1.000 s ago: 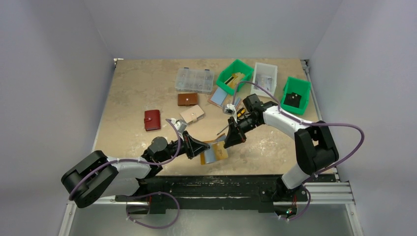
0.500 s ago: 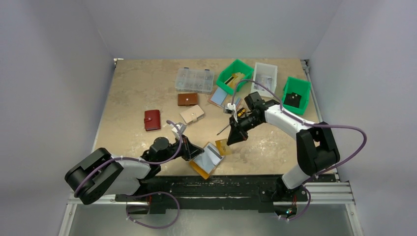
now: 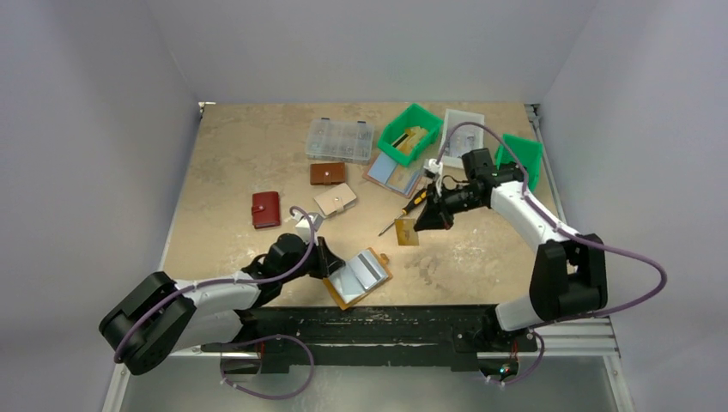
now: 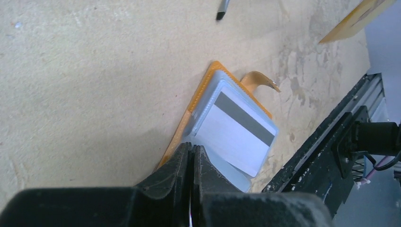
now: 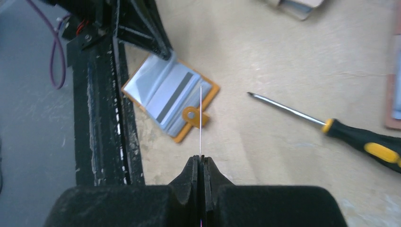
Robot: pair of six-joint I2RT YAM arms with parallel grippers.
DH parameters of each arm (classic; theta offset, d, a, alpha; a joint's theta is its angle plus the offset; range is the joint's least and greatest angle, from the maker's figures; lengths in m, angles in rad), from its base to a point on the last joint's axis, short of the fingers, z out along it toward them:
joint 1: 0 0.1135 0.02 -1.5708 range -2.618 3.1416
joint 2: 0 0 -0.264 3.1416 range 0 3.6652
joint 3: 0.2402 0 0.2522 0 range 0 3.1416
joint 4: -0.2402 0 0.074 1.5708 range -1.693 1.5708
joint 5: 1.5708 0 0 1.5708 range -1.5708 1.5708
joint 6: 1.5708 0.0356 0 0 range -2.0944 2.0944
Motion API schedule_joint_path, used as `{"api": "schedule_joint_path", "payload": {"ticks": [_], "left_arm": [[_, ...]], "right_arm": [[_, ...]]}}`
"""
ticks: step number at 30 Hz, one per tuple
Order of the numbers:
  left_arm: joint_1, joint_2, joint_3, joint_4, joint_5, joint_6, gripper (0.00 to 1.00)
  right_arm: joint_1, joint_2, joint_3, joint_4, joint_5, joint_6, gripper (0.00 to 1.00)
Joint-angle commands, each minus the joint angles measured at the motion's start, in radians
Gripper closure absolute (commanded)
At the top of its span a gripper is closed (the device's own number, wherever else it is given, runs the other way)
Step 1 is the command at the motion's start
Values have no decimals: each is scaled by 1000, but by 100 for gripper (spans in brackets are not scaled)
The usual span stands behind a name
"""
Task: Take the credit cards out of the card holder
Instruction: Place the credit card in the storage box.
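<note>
The mustard card holder (image 3: 359,276) lies open near the table's front edge, its snap tab (image 5: 191,115) pointing right. A silvery credit card (image 4: 235,133) with a dark stripe sits in its pale blue slots. My left gripper (image 3: 329,261) is shut on the holder's left edge (image 4: 182,132), fingertips pressed together (image 4: 193,147). My right gripper (image 3: 427,220) hangs above the table, up and to the right of the holder, shut on a yellowish credit card (image 3: 407,232). In the right wrist view that card shows edge-on as a thin line (image 5: 200,118) rising from the jaws (image 5: 200,159).
A black and yellow screwdriver (image 3: 403,213) lies just behind the held card. Red (image 3: 266,209), brown (image 3: 327,173) and beige (image 3: 335,199) wallets lie to the left. A clear organiser box (image 3: 341,140), green bins (image 3: 409,130) and a white bin (image 3: 461,129) line the back.
My right gripper has drawn the yellowish card away from the holder, up and to the right. The left gripper has laid the holder down flat, nearer the front edge.
</note>
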Motion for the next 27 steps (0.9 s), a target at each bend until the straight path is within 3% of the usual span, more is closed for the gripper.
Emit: {"api": "schedule_joint_path", "payload": {"ticks": [1, 8, 11, 21, 27], "left_arm": [[5, -40, 27, -145, -73, -3, 99], [5, -59, 42, -209, -124, 0, 96], [6, -72, 42, -231, -142, -36, 96], [7, -193, 2, -229, -143, -73, 96], [6, -227, -4, -257, -173, -76, 96]], "right_arm": [[-93, -76, 47, 21, -16, 16, 100], [-137, -74, 182, 133, 114, 158, 100], [-136, -26, 272, 239, 176, 324, 100], [-132, 307, 603, 488, 393, 755, 100], [-109, 491, 782, 493, 489, 856, 100]]}}
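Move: The gold credit card is already pinched in the right hand. The green storage box it goes to lies about 30 cm ahead of that hand, nearly in line, some 9 cm lower; the white bin stands about 16 cm right of the box, level with it. The screwdriver lies 7 cm ahead and 3 cm left of the right hand, 11 cm below. The open card holder's middle lies about 3 cm back and 4 cm right of the left hand, 3 cm lower. The gold card is carried in the right hand's still-shut fingers forward about 27 cm and slightly right, over the screwdriver to the green box, rising 11 cm and then starting down while the hand swings some 45 degrees clockwise. At the open holder's pages, the closed left fingers draw about 2.5 cm left, dipping and then rising again. ##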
